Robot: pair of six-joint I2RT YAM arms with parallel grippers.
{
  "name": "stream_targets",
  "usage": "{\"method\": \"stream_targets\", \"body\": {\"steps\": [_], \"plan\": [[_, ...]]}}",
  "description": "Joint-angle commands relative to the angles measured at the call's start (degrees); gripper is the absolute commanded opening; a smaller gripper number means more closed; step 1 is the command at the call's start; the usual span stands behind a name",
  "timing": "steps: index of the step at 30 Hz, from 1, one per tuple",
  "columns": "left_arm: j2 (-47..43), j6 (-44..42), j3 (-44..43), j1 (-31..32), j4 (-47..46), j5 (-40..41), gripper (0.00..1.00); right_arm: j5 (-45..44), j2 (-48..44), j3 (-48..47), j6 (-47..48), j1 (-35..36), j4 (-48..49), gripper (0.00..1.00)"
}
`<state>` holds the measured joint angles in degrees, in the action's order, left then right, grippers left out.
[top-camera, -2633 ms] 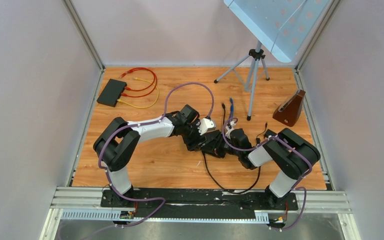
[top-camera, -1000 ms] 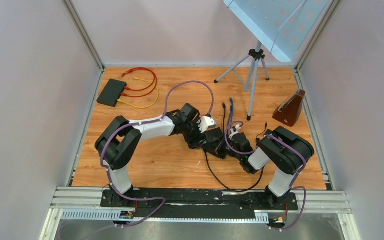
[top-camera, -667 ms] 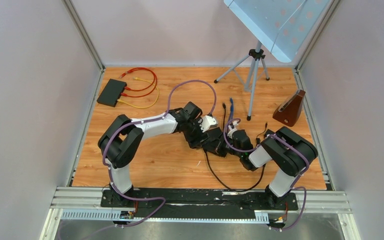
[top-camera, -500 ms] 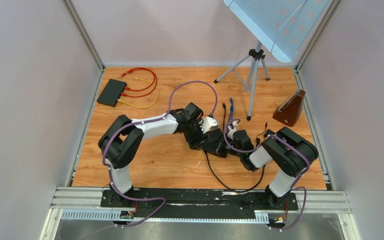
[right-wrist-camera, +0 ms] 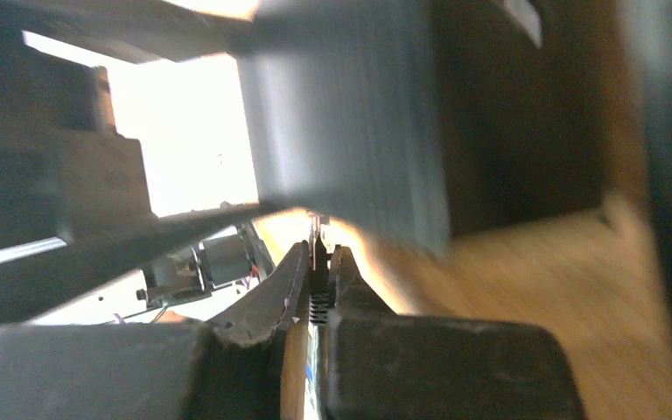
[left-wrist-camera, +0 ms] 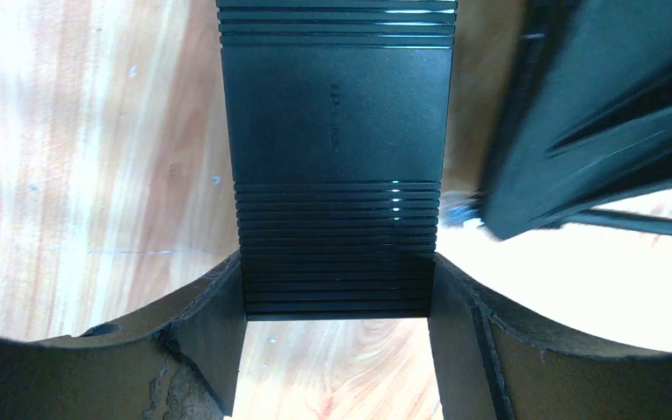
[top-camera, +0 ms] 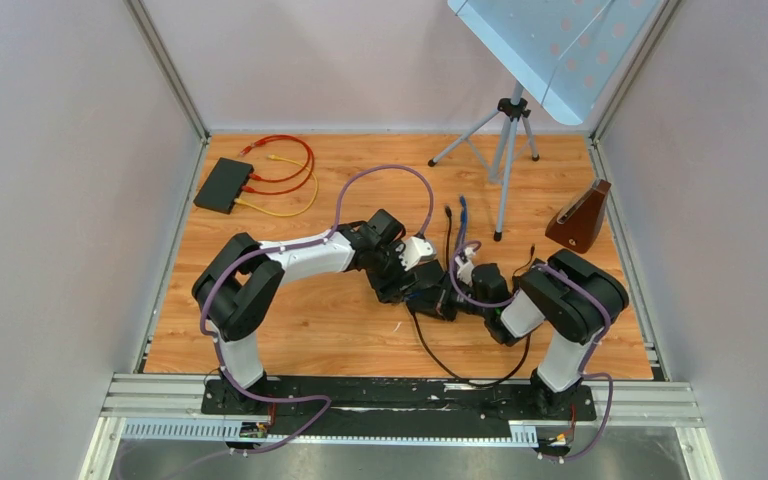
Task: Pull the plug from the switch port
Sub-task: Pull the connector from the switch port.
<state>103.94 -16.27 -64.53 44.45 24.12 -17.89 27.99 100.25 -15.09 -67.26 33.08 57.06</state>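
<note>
A black ribbed switch (left-wrist-camera: 337, 114) sits between my left gripper's (left-wrist-camera: 337, 282) fingers (left-wrist-camera: 219, 332), held by its two sides just above the wood floor. In the top view the left gripper (top-camera: 422, 288) and right gripper (top-camera: 458, 294) meet at the middle of the floor over the switch (top-camera: 438, 303). My right gripper (right-wrist-camera: 318, 254) is shut on a thin plug (right-wrist-camera: 318, 302) with a ribbed boot. The plug's clear tip (left-wrist-camera: 458, 216) lies at the switch's right edge; I cannot tell whether it sits in the port. Its black cable (top-camera: 430, 350) trails toward the near edge.
A second black switch (top-camera: 223, 185) with red and yellow cables (top-camera: 285, 175) lies at the back left. A tripod (top-camera: 505, 150) stands at the back, with a brown wedge-shaped object (top-camera: 580, 218) at the right. Loose blue and black cable ends (top-camera: 455, 215) lie behind the grippers.
Both grippers have stayed together at the switch. The right wrist has shifted slightly and the switch has stayed about where it was.
</note>
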Motion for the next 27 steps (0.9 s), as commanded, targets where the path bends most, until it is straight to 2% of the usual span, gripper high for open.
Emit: {"method": "stream_targets", "body": {"steps": [1, 5, 8, 10, 12, 13, 14, 16, 17, 18, 20, 21, 27], "plan": [[1.37, 1.0, 2.53, -2.49, 5.53, 7.82, 0.6, 7.39, 5.57, 5.61, -7.79, -0.74, 8.86, 0.0], [1.52, 1.43, 2.49, -2.52, 5.25, 8.75, 0.6, 6.38, 7.56, 7.25, -9.1, -0.65, 12.37, 0.0], [1.3, 0.67, 2.43, -2.52, 5.7, 7.46, 0.6, 5.35, 4.53, 7.42, -7.21, -0.65, 9.52, 0.0], [0.97, -0.49, 2.59, -2.48, 5.91, 5.47, 0.61, 4.14, 1.03, 5.97, -4.29, -0.67, 2.14, 0.01], [0.48, -1.46, 2.77, -2.37, 6.16, 3.96, 0.64, 2.17, -3.43, 4.07, -0.81, -0.59, -5.79, 0.07], [0.26, -1.52, 2.85, -2.36, 6.14, 3.4, 0.67, 0.5, -6.2, 3.04, 1.17, -0.64, -10.48, 0.14], [-0.35, -1.47, 3.08, -2.35, 5.88, 3.31, 0.73, -1.73, -8.95, 2.04, 2.98, -0.6, -16.16, 0.19], [-1.4, -1.18, 3.51, -2.35, 5.56, 3.3, 0.81, -6.42, -14.63, -0.45, 7.28, -0.67, -27.14, 0.26], [-2.15, -1.11, 3.61, -2.35, 5.47, 3.15, 0.82, -8.89, -17.23, -1.73, 9.33, -0.65, -32.57, 0.31], [-2.51, -0.95, 3.75, -2.35, 5.49, 3.22, 0.84, -10.96, -19.43, -2.69, 11.39, -0.66, -36.66, 0.38], [-3.76, -0.57, 3.88, -2.35, 5.39, 3.52, 0.95, -14.01, -23.07, -4.51, 14.77, -0.65, -44.43, 0.5], [-4.54, -0.45, 3.89, -2.35, 5.3, 3.88, 0.99, -15.05, -24.58, -5.44, 16.14, -0.65, -47.69, 0.52], [-9.38, 1.26, 4.87, -2.43, 2.98, 6.7, 1.0, -11.84, -33.11, -6.31, 22.36, -0.45, -57.69, 0.53]]}}
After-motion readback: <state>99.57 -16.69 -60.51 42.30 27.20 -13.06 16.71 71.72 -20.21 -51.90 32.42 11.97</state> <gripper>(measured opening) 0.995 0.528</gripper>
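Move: The right fingers already pinch the black plug at the switch port, with no offset. The switch's middle is about 3 cm ahead of that hand and 1 cm right. Loose black and blue cables lie some 14 cm ahead and 9 cm right of it. The left hand grips the switch's end, the middle about 4 cm to its right; the plug is some 3 cm right and 2 cm back of it. The right hand pulls the black plug back about 3 cm, then both hands open and draw apart sideways. ##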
